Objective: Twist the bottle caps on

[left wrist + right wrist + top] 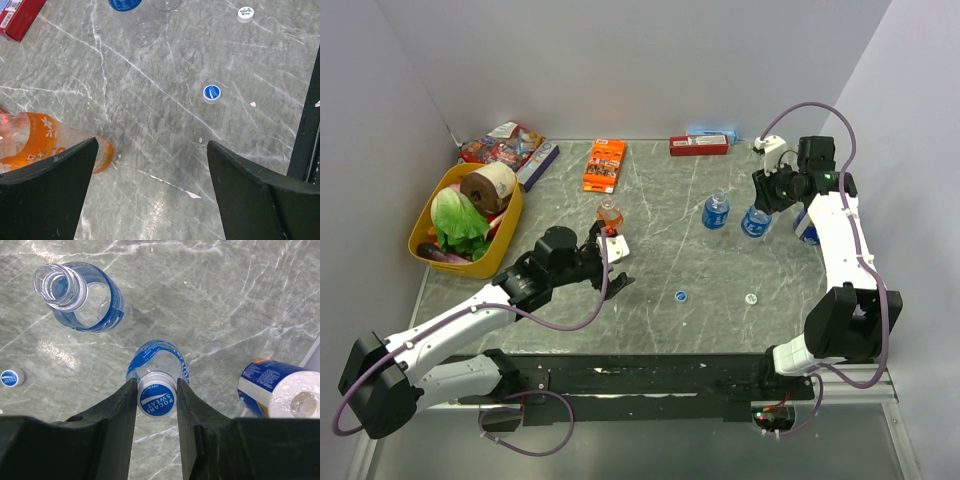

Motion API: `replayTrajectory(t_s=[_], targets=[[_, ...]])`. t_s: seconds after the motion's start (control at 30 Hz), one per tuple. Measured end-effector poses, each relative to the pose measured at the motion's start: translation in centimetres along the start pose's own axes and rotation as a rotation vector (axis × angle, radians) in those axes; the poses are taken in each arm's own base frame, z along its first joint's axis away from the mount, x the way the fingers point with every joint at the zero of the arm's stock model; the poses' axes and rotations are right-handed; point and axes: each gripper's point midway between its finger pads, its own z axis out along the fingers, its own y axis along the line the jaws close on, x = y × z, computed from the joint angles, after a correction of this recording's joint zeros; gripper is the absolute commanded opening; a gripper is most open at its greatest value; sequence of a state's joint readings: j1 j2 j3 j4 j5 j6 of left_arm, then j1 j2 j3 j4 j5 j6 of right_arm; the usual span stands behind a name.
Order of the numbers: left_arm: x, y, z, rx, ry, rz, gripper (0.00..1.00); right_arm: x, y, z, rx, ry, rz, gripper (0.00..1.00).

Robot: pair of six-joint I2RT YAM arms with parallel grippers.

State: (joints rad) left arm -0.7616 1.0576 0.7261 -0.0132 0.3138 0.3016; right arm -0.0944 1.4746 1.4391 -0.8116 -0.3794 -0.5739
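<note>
My right gripper (156, 385) is shut on a blue cap (156, 399) that sits on the neck of a blue-labelled bottle (157, 357), standing at the table's right (756, 221). A second blue-labelled bottle (80, 295) stands uncapped to its left (716, 211). The orange-liquid bottle (610, 213) stands upright mid-table; in the left wrist view it (35, 140) is just outside my left finger. My left gripper (152, 145) is wide open with only bare table between its fingers. A loose blue cap (211, 93) and a whitish cap (245, 14) lie on the table.
A yellow basket (422, 225) with lettuce and a paper roll stands at the far left. Snack packets (505, 145), an orange box (605, 165) and a red box (698, 145) line the back. A blue-wrapped tissue roll (282, 392) lies right of the gripped bottle.
</note>
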Motion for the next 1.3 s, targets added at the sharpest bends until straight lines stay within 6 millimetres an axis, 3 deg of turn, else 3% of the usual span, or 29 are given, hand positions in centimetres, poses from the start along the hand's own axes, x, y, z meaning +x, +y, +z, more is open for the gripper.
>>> replayTrajectory(t_s=[0.23, 0.87, 1.3], targets=[[0.0, -0.1, 0.0, 0.004, -0.002, -0.001, 0.96, 0.0, -0.2, 0.1, 0.009, 0.003, 0.014, 0.54], [-0.1, -0.2, 0.0, 0.015, -0.006, -0.002, 0.96, 0.9, -0.8, 1.0, 0.026, 0.048, 0.037, 0.63], [0.1, -0.3, 0.1, 0.024, -0.002, -0.004, 0.96, -0.2, -1.6, 0.9, 0.050, 0.030, 0.027, 0.68]])
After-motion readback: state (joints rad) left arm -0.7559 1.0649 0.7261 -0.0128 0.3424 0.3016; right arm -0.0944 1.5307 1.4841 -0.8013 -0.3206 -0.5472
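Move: The capped bottle stands between my right fingers: they pinch its cap, and its middle is about 10 cm straight below my right hand. The uncapped blue-label bottle stands some 10 cm to the left of it and 3 cm farther out; the paper roll is roughly 15 cm to its right and 2 cm farther out. A loose white cap lies about 13 cm back and 1 cm left. From my left hand, the capped bottle is some 34 cm right and 14 cm ahead. I let go of the cap with my right hand, opening the fingers by about a quarter of their range until there is a gap on both sides of it. As they part I ease down roughly 1.5 cm around the bottle top and creep 1.5 cm forward and 1 cm to the right, starting to rise again at the very end. ##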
